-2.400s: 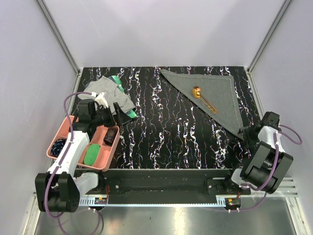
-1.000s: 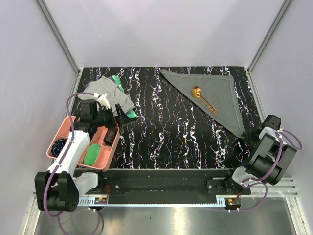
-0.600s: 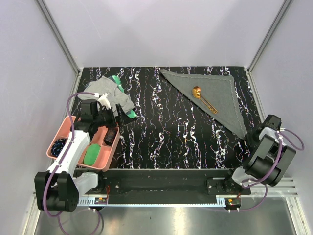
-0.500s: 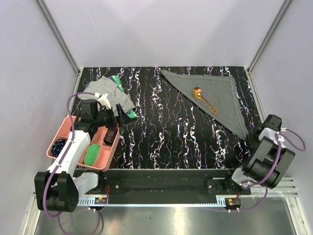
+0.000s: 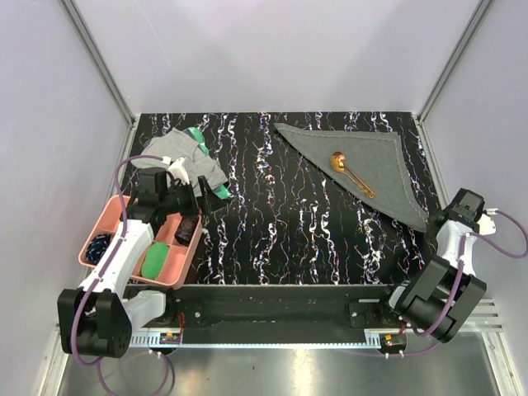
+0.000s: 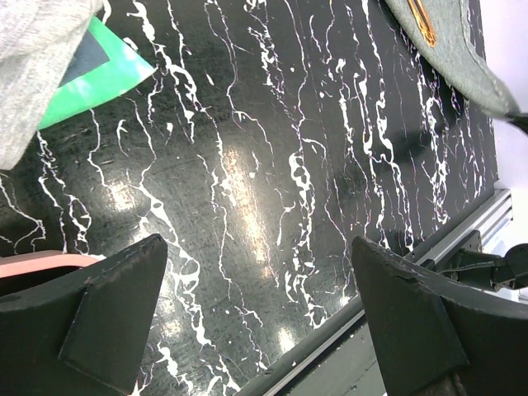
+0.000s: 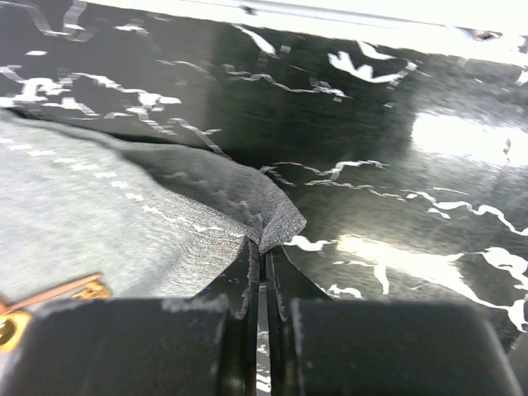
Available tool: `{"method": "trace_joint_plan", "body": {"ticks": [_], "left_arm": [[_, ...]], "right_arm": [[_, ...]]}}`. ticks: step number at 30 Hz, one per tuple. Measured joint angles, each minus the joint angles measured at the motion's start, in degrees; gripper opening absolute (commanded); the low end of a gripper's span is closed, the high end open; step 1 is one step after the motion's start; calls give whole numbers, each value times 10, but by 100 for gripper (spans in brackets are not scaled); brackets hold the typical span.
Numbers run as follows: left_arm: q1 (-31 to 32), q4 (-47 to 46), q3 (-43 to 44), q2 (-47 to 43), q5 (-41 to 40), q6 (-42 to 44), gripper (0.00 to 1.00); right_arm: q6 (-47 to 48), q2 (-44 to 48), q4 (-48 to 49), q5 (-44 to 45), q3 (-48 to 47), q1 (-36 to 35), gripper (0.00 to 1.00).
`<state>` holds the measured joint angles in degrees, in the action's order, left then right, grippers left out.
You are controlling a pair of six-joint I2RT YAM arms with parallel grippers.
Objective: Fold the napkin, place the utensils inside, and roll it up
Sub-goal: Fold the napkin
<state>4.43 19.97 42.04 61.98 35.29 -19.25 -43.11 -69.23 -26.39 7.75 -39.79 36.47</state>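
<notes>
The dark grey napkin lies folded in a triangle at the far right of the table, with coppery-gold utensils on top of it. My right gripper is shut on the napkin's near right corner, which bunches up between the fingertips. The napkin spreads to the left in the right wrist view, and the utensils' handles show at the lower left. My left gripper hangs open over bare table beside the pink tray, holding nothing. The napkin's edge shows at its top right.
A pink tray holding a green item and dark objects sits at the near left under the left arm. A light grey cloth lies over a green item at the far left. The table's front rail runs close by.
My right gripper has shut on the napkin's near corner and drawn it right. The napkin and utensils shifted slightly right with it. The left arm stayed put.
</notes>
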Motion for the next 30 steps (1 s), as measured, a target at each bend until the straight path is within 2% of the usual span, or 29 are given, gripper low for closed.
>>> {"method": "trace_joint_plan", "body": {"ticks": [3,11,23,30], "left_arm": [[4,0,0,0,0,0,96],[6,0,0,0,0,0,96],[6,0,0,0,-2,0,96],[6,1,0,0,-2,0,96]], "right_arm": [[1,10,7,-6,-7,-12,0],[14,-31,43,34,-90,-193,0],[42,-222,111,72,-248,-379,0],[58,-336,134,73,-340,-453,0]]}}
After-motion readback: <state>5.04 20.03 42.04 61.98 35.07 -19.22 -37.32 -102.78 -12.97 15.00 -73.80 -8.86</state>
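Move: The right hand already holds the napkin's near-right corner, pinched and lifted. The utensils, spoon and ladle stacked on the napkin, have their middle about 21 cm ahead of this hand, 21 cm to its left and 6 cm below. The napkin's far-right corner lies some 36 cm ahead and 11 cm left, at table height. From the left hand, the utensils lie about 12 cm ahead, 40 cm right and 14 cm below. Keeping its pinch on the napkin's corner, the right hand rises about 6 cm as it sets off, sweeps some 25 cm forward and 22 cm left towards the utensils, drawing the cloth across the napkin, and starts to sink again near the end. The shut fingers turn about 45 degrees counter-clockwise on the way. ##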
